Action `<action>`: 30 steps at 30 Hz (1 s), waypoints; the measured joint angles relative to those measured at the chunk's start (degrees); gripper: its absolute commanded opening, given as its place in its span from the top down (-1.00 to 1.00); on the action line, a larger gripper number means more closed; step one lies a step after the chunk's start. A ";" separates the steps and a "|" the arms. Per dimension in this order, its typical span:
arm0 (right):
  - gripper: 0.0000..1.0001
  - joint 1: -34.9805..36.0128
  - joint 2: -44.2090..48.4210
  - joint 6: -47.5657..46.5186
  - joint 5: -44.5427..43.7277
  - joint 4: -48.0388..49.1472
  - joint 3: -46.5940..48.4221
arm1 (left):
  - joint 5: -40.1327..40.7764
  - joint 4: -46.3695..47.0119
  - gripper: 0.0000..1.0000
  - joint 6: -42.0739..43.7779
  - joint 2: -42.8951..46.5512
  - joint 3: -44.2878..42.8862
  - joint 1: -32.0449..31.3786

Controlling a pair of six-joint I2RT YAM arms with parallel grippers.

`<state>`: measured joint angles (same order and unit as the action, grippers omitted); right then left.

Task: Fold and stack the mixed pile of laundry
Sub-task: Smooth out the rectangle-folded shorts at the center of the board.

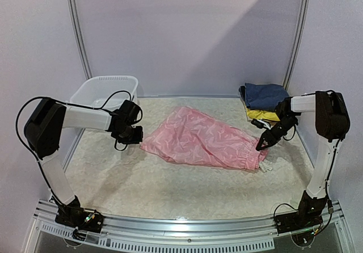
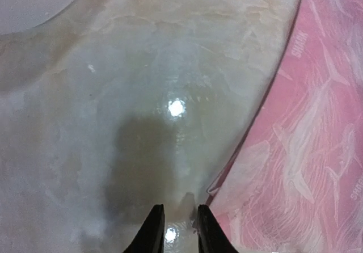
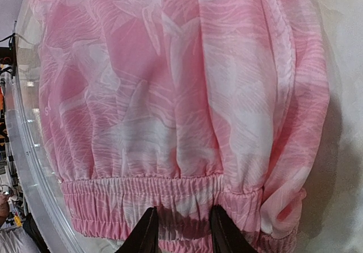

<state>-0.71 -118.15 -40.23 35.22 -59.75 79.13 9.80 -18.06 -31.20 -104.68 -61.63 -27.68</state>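
Observation:
The pink crinkly garment (image 1: 201,138) lies spread flat mid-table, its elastic waistband at the right end. My left gripper (image 1: 133,135) sits low at the garment's left corner. In the left wrist view its jaws (image 2: 179,207) stand slightly open over bare table, with the pink edge (image 2: 306,151) just to the right of them. My right gripper (image 1: 264,142) hovers at the waistband. Its jaws (image 3: 184,209) are open astride the gathered band of the pink cloth (image 3: 170,94), which lies flat between them. A folded navy garment (image 1: 265,96) rests on a yellow one (image 1: 262,114) at the back right.
A white plastic basket (image 1: 105,91) stands at the back left, just behind my left arm. The folded stack sits close behind my right arm. White walls close the table at the back and sides.

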 measured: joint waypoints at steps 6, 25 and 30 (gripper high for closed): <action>0.29 0.00 0.28 -0.17 0.46 -1.18 0.35 | 4.50 -1.27 0.28 1.44 0.26 -1.29 -1.14; -0.38 -0.63 21.42 10.16 -2.54 3.72 -5.53 | -0.87 5.62 -0.04 19.04 -16.46 -35.06 -27.65; -0.47 -1.33 14.91 10.27 -2.12 3.74 -1.40 | -3.89 7.54 -0.13 23.91 -24.96 -39.91 -33.51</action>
<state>-2.04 -103.24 -29.95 33.10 -56.01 77.73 5.91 -10.52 -7.29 -129.64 -101.54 -61.19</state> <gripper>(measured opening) 0.720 0.546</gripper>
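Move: The left hand is just above the table at the shorts' left corner, about 1 cm to its right. The shorts' waistband, where it is headed, lies some 47 cm to its right and 8 cm nearer the base. The waistband's middle is about 4 cm back and 1 cm right of the right hand, which is just over the cloth. From the right hand, the white drawstring lies 8 cm back and 3 cm right, and the folded stack some 23 cm ahead and 6 cm right. Letting go of the shorts' left corner, the left hand swings some 37 cm right over the shorts towards the waistband. It arcs up about 14 cm, sinks to half that height and draws back, turning clockwise some 55 degrees as its fingers open. The right hand lifts off the waistband about 9 cm, then starts to dip forward, fingers spreading wide. ##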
